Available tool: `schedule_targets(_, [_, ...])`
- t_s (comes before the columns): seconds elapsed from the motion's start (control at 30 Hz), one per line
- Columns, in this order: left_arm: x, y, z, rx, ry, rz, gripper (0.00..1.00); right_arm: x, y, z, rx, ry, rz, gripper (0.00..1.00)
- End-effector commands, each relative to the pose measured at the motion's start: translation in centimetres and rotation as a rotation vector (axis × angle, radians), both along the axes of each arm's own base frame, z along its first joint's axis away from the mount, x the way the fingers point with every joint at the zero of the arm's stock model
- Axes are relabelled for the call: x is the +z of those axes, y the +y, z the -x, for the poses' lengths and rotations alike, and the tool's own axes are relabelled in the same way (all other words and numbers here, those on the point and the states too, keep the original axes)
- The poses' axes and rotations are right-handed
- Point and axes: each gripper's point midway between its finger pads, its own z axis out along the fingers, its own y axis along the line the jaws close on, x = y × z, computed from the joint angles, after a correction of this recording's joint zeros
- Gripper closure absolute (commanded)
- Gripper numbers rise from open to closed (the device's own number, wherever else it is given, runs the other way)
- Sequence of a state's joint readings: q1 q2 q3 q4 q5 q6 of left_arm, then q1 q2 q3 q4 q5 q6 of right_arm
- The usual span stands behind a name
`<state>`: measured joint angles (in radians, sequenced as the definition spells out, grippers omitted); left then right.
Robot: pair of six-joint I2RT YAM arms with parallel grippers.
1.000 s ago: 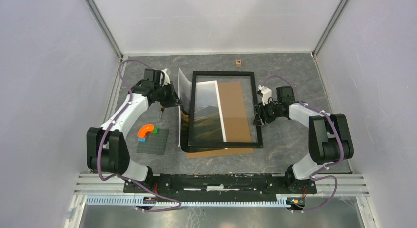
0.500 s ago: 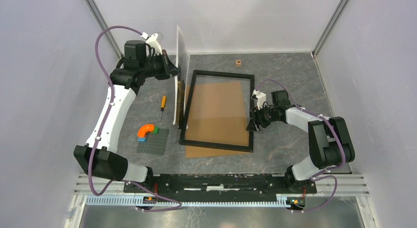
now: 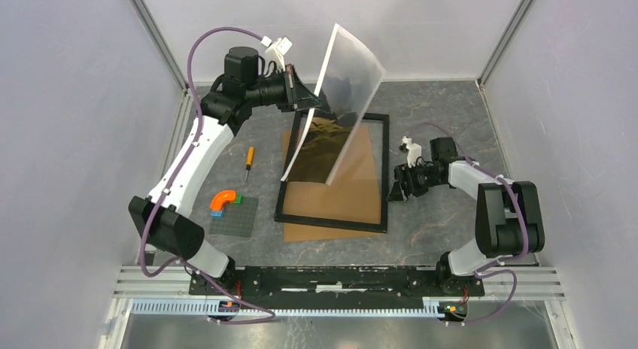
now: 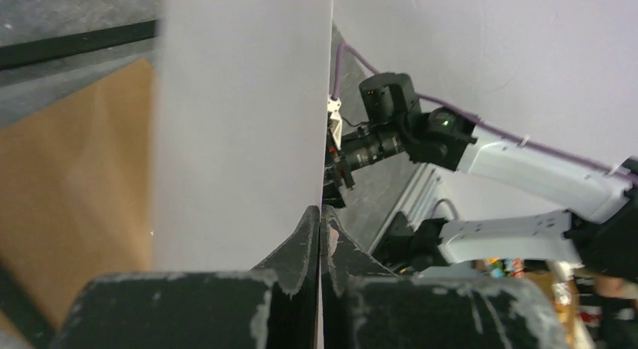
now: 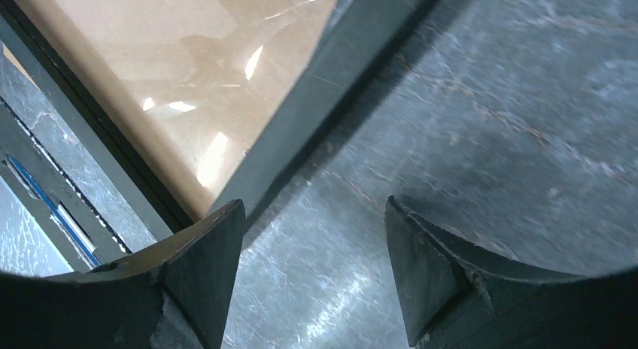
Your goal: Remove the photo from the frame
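Observation:
The photo (image 3: 350,78) hangs in the air above the frame, tilted, its printed side toward the camera. My left gripper (image 3: 314,102) is shut on the photo's left edge; in the left wrist view the sheet (image 4: 241,123) runs between the closed jaws of that gripper (image 4: 321,221). The frame (image 3: 331,223) lies flat on the table, its black border around glass over brown board. My right gripper (image 3: 397,185) stands open just right of the frame's right bar (image 5: 331,101), holding nothing, with the gripper (image 5: 312,266) over bare table.
A brown board (image 3: 331,233) sticks out under the frame's near edge. An orange-handled screwdriver (image 3: 248,162) lies left of the frame. Nearer me sits a grey baseplate (image 3: 233,217) with an orange arch (image 3: 222,200). A small wooden block (image 3: 365,96) rests by the back wall.
My left arm has lifted the photo up and to the right, out of the frame. My right gripper has opened and drawn off the frame's right bar.

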<state>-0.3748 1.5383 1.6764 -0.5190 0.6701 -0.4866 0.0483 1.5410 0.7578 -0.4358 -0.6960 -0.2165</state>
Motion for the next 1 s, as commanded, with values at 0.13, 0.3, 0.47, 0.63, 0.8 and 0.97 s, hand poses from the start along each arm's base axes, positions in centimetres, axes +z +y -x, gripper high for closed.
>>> schedule_targets(0.13, [-3.0,-0.2,-3.5,0.055,0.192,0.113,0.98,1.1,-2.7,-1.1,-0.049,-0.014,0.032,0.25])
schedule_targets(0.3, [-13.8,3.5,-4.6,0.174,0.415,-0.003,0.98,1.0,-3.0,-1.2,-0.057,-0.007,0.033,0.25])
schedule_targets(0.47, [-22.4,6.0,-3.8,0.145,0.495,-0.185,0.98,0.7,-2.7,-1.1,-0.061,0.014,0.015,0.25])
schedule_targets(0.63, [-25.6,6.8,-3.5,0.194,0.544,-0.204,0.98,0.5,-2.5,-1.0,-0.059,0.029,0.002,0.25])
schedule_targets(0.8, [-26.7,7.4,-3.3,0.218,0.536,-0.24,0.98,0.2,-2.5,-1.2,-0.07,0.044,0.001,0.25])
schedule_targets(0.97, [-26.7,7.9,-2.4,0.196,0.55,-0.28,0.84,0.1,-2.5,-2.5,-0.106,0.043,-0.003,0.23])
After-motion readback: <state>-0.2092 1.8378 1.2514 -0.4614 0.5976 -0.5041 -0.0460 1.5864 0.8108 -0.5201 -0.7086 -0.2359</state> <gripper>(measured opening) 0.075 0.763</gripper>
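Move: The left hand, high up with one long edge of the hanging photo already pinched, has the middle of the black frame some 35 cm below it, level with it and about 5 cm to the right. The brown backing board under the frame is centred roughly 4 cm back and 3 cm right; the screwdriver lies about 21 cm left and 3 cm ahead. From the low right hand, the frame's middle is about 18 cm left and 4 cm ahead. Still pinching the photo's long left edge, the left hand first eases forward a few centimetres. It then swoops down nearly 30 cm and about 7 cm left towards the frame's left border, the fingers tipping some 30 degrees steeper downward, and slows to a stop just over it with the grip kept. The open right hand draws off about 3 cm to the right, away from the frame. ##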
